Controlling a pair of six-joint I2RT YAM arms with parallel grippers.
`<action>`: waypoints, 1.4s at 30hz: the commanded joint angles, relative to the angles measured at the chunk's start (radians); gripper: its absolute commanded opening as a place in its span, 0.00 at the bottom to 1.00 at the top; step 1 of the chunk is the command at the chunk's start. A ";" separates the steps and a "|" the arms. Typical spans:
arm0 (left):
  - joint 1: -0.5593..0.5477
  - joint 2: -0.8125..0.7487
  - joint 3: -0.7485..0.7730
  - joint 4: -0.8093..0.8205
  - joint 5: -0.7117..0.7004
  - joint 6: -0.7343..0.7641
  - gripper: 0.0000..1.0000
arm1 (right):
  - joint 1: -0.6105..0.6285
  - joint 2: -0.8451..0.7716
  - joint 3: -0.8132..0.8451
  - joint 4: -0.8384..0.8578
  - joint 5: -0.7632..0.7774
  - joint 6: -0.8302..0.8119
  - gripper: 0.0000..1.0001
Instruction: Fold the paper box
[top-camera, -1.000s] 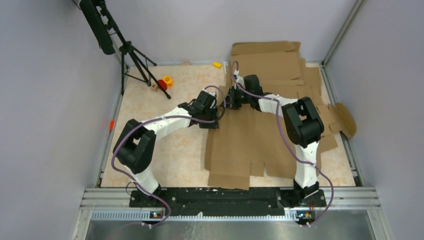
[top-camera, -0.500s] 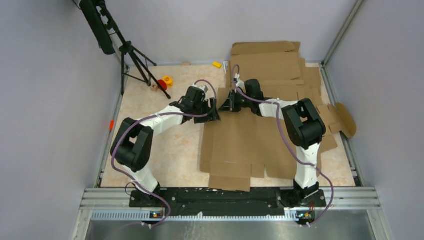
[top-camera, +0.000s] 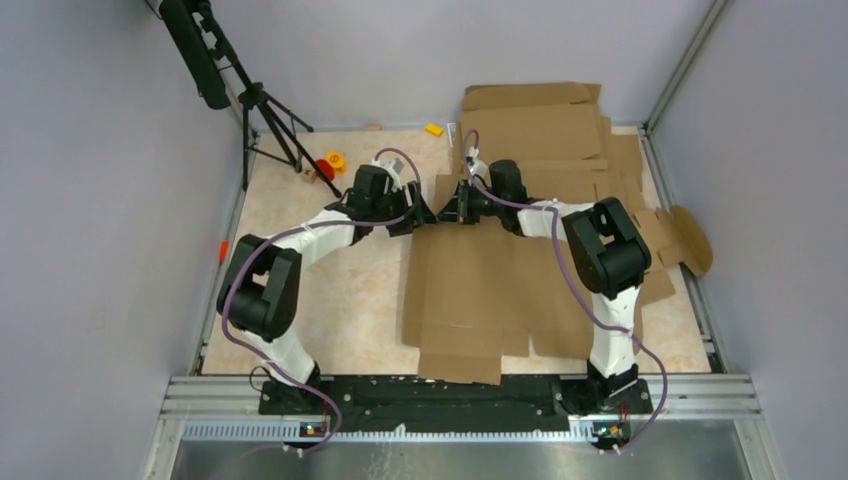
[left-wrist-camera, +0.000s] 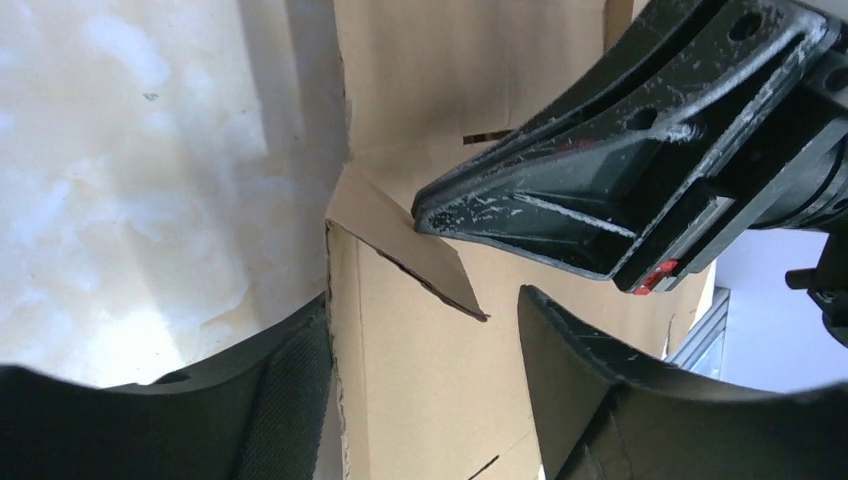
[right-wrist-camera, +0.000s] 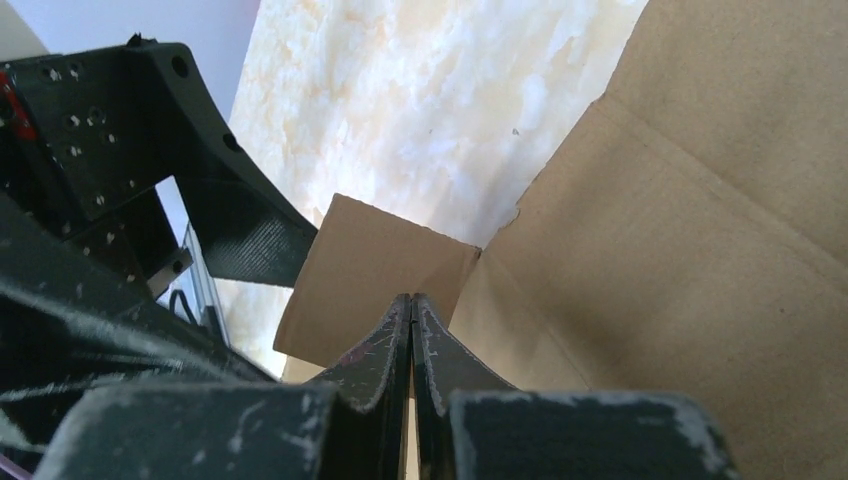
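Note:
The paper box lies flat as a big brown blank on the table between the arms. A small flap at its far left corner stands raised; it also shows as the flap in the right wrist view. My right gripper is shut, its tips resting against that flap with nothing visibly pinched. My left gripper hovers just left of the corner. It is open, with bare cardboard between its fingers. The right gripper points at it from across the flap.
A pile of other cardboard blanks covers the back right, with a round piece at the right edge. A black tripod stands at the back left. Near it lie small toys and a yellow block.
My left gripper has opened and moved a little toward the back of the table. The box has slid a little left. The right gripper has stayed shut at the flap.

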 joint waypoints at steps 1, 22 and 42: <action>0.025 0.026 0.020 0.071 0.050 -0.020 0.60 | 0.015 -0.033 0.000 0.056 -0.027 -0.003 0.00; 0.034 0.055 0.088 -0.102 -0.079 0.071 0.00 | 0.220 -0.472 -0.395 -0.052 0.307 -0.225 0.55; 0.035 0.081 0.121 -0.159 -0.082 0.075 0.00 | 0.796 -0.413 -0.377 -0.167 0.856 -0.529 0.95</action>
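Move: The box's far-left corner flap, folded inward, lies between and just below the open left fingertips: about 1 cm ahead, 1 cm left and 3 cm down. The far end flap is some 4 cm ahead of that hand, 8 cm right and 7 cm lower. From the shut right fingertips, still against the corner flap (1 cm back, 1 cm left, 2 cm down), the raised left edge's near end lies 25 cm back, 6 cm left and about 5 cm down. Lower the left gripper about 3 cm while easing it slightly left and forward, and shut its fingers on the raised left edge at the corner flap; then keep the pinch. Once they're shut, take the right fingers off the flap and sweep back roughly 23 cm along that edge, rising briefly, then sinking, opening wide and tipping the fingers down, to bring them over its near end. ##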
